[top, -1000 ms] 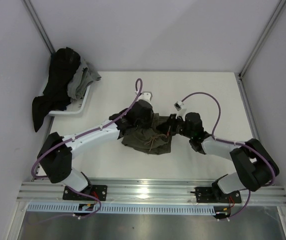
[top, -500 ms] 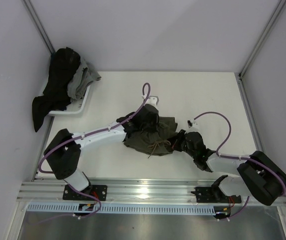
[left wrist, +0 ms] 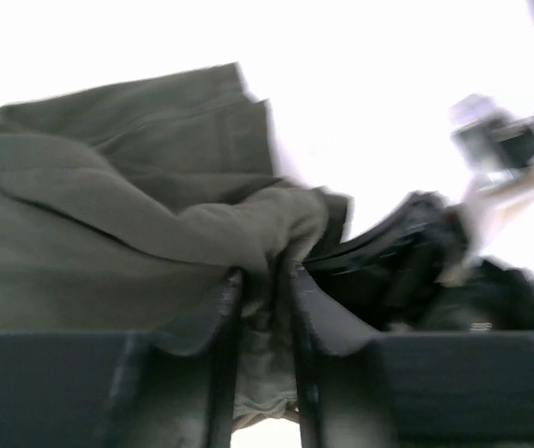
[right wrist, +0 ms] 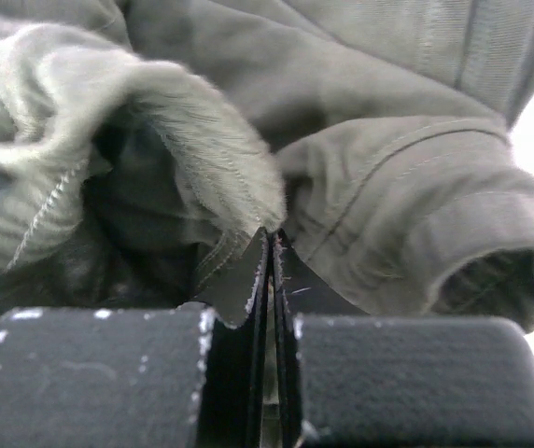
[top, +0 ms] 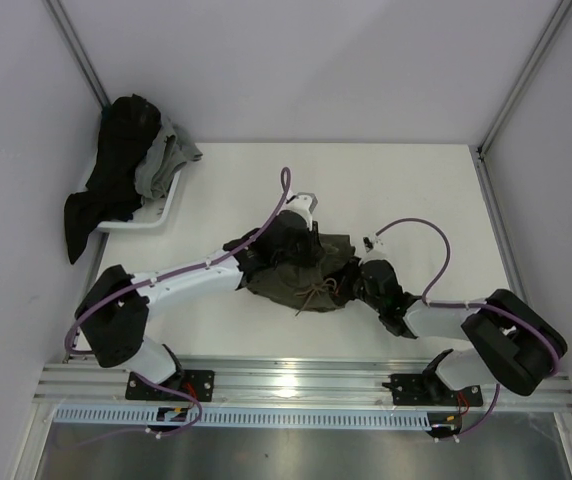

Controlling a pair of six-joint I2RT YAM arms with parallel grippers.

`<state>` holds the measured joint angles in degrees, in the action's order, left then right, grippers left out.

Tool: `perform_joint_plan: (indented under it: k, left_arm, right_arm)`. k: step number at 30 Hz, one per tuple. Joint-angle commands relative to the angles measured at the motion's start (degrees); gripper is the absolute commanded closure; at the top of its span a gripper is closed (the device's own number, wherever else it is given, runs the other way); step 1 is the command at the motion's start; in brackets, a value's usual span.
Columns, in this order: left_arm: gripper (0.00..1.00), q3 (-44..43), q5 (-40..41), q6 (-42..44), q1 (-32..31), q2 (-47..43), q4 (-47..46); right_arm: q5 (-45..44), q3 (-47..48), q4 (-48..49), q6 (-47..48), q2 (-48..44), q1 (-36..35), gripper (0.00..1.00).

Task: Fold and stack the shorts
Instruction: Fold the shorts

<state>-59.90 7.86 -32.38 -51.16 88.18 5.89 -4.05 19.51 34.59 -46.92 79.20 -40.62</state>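
Observation:
The olive-green shorts (top: 301,280) lie bunched in a heap at the middle of the table, drawstring on top. My left gripper (top: 284,243) sits at the heap's back, right of its middle. In the left wrist view its jaws (left wrist: 265,280) stand a little apart, open, with a fold of the shorts (left wrist: 127,233) still lying loosely between the fingers. My right gripper (top: 354,280) is at the heap's right edge. In the right wrist view it (right wrist: 272,238) is shut on a thin hem of the shorts (right wrist: 388,187), with rolled fabric bulging on both sides.
A white tray (top: 166,212) stands at the back left, heaped with dark clothes (top: 116,170) and a grey garment (top: 161,160) that hang over its edge. Walls close in on the left, back and right. My right arm (left wrist: 407,261) shows close by in the left wrist view.
My left jaws have parted slightly around the fold they were pinching. The right gripper has drawn its edge of the shorts toward the near side, and the heap shifted with it.

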Motion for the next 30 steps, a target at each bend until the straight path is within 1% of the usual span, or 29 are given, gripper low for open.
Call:
perform_joint_plan:
  k: [1,3,4,6,7,8,10,12,15,17,19,20,21,22,23,24,26,29,30]
  left_arm:
    - [0.7,-0.57,-5.56,-0.75,-0.26,-3.11,-7.45]
    - [0.66,-0.57,-7.42,-1.45,-0.52,-2.4,-9.22]
    - [0.59,-0.83,-8.81,-2.15,-0.61,-1.27,-9.75]
    - [0.51,-1.36,-10.83,-2.69,-1.05,0.4,-10.72]
    - [0.44,-1.53,-11.11,-3.3,-1.14,2.07,-10.99]
    - [0.39,-1.62,-11.28,-3.56,-1.4,2.86,-11.16]
    - [0.32,-1.62,-12.07,-4.18,-1.4,4.71,-11.78]
    - [0.31,-1.54,-11.21,-4.27,-1.4,4.81,-11.43]
    - [0.25,-1.36,-9.18,-3.48,-1.23,2.7,-10.03]
    - [0.24,-2.41,-8.12,-2.25,-0.79,1.21,-6.96]
    - [0.24,-3.56,-5.14,-1.2,-0.35,0.42,-4.07]
    - [0.24,-3.73,-4.52,-0.93,0.0,-0.02,-2.57]
    - [0.23,-3.47,-3.82,-0.84,0.26,-1.25,-2.03]
    - [0.22,-3.12,-3.12,-1.02,0.44,-2.04,-1.76]
    - [0.21,-2.25,-2.42,-1.28,1.14,-2.83,-1.5]
    - [0.21,-1.11,-2.5,-2.15,1.67,-4.58,-1.5]
    - [0.2,0.21,-2.58,-2.86,2.9,-6.35,-1.15]
    - [0.2,2.68,-1.53,-3.74,4.3,-10.12,-0.18]
    - [0.2,3.2,-1.53,-3.83,4.66,-11.09,-0.26]
  right_arm:
    - [-3.07,0.89,-0.77,-0.89,-0.89,-1.04,1.0]
    - [-2.37,1.06,-0.05,-1.25,1.91,-0.69,1.0]
    - [-0.88,1.15,2.21,-1.16,2.88,-0.43,1.0]
    - [0.36,0.88,4.16,-1.51,5.26,-0.07,1.0]
    - [0.71,0.71,5.74,-1.69,5.87,-0.07,1.0]
    - [0.98,0.62,6.45,-1.86,6.31,-0.07,1.0]
    - [1.07,-0.08,7.59,-2.3,7.02,-0.25,1.0]
    - [1.07,-0.52,7.6,-2.57,6.67,-0.07,1.0]
    - [0.54,-1.23,6.29,-2.48,5.01,0.28,1.0]
    - [0.54,-1.4,3.56,-2.13,2.46,0.72,1.0]
    - [0.19,-0.96,-0.37,-1.43,-1.04,1.42,1.0]
    - [0.27,-0.61,-1.79,-0.99,-2.28,1.6,0.97]
    - [0.19,0.17,-3.2,-0.11,-3.51,1.77,0.91]
    - [-0.07,0.44,-6.08,0.24,-6.14,1.86,0.78]
    - [-0.25,0.62,-7.33,0.59,-7.47,1.95,0.55]
    - [-0.25,0.62,-8.3,0.86,-8.87,2.12,0.5]
    - [0.27,0.88,-11.46,1.21,-12.73,3.61,0.46]
    - [2.91,2.37,-16.82,1.39,-16.25,7.12,0.45]
    - [5.26,2.64,-19.01,1.39,-16.88,8.0,0.43]
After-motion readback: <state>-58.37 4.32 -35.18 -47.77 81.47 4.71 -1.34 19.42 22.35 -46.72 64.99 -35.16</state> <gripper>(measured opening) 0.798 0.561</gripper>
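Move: The raised waistband end of the shorts is right at the left fingertips, already parting, with the body of the shorts about 4 cm to their left, 3 cm back and 5 cm down. The drawstring bow lies roughly 6 cm back and 1 cm right of that hand; the shorts' far corner is some 5 cm ahead and 8 cm right. The right hand's shut fingertips are at the fold beside the waistband, the bow about 4 cm left and 2 cm back of them. The right fingers stay shut on the fold by the waistband and take it down about 2.5 cm, then open past half and back off, up some 6 cm and a little right. Meanwhile the left fingers spread wide off the waistband as that hand sweeps about 5 cm right, rolling some 10 degrees, rises and dips on the way, then returns left and climbs about 4 cm, clear of the cloth. ##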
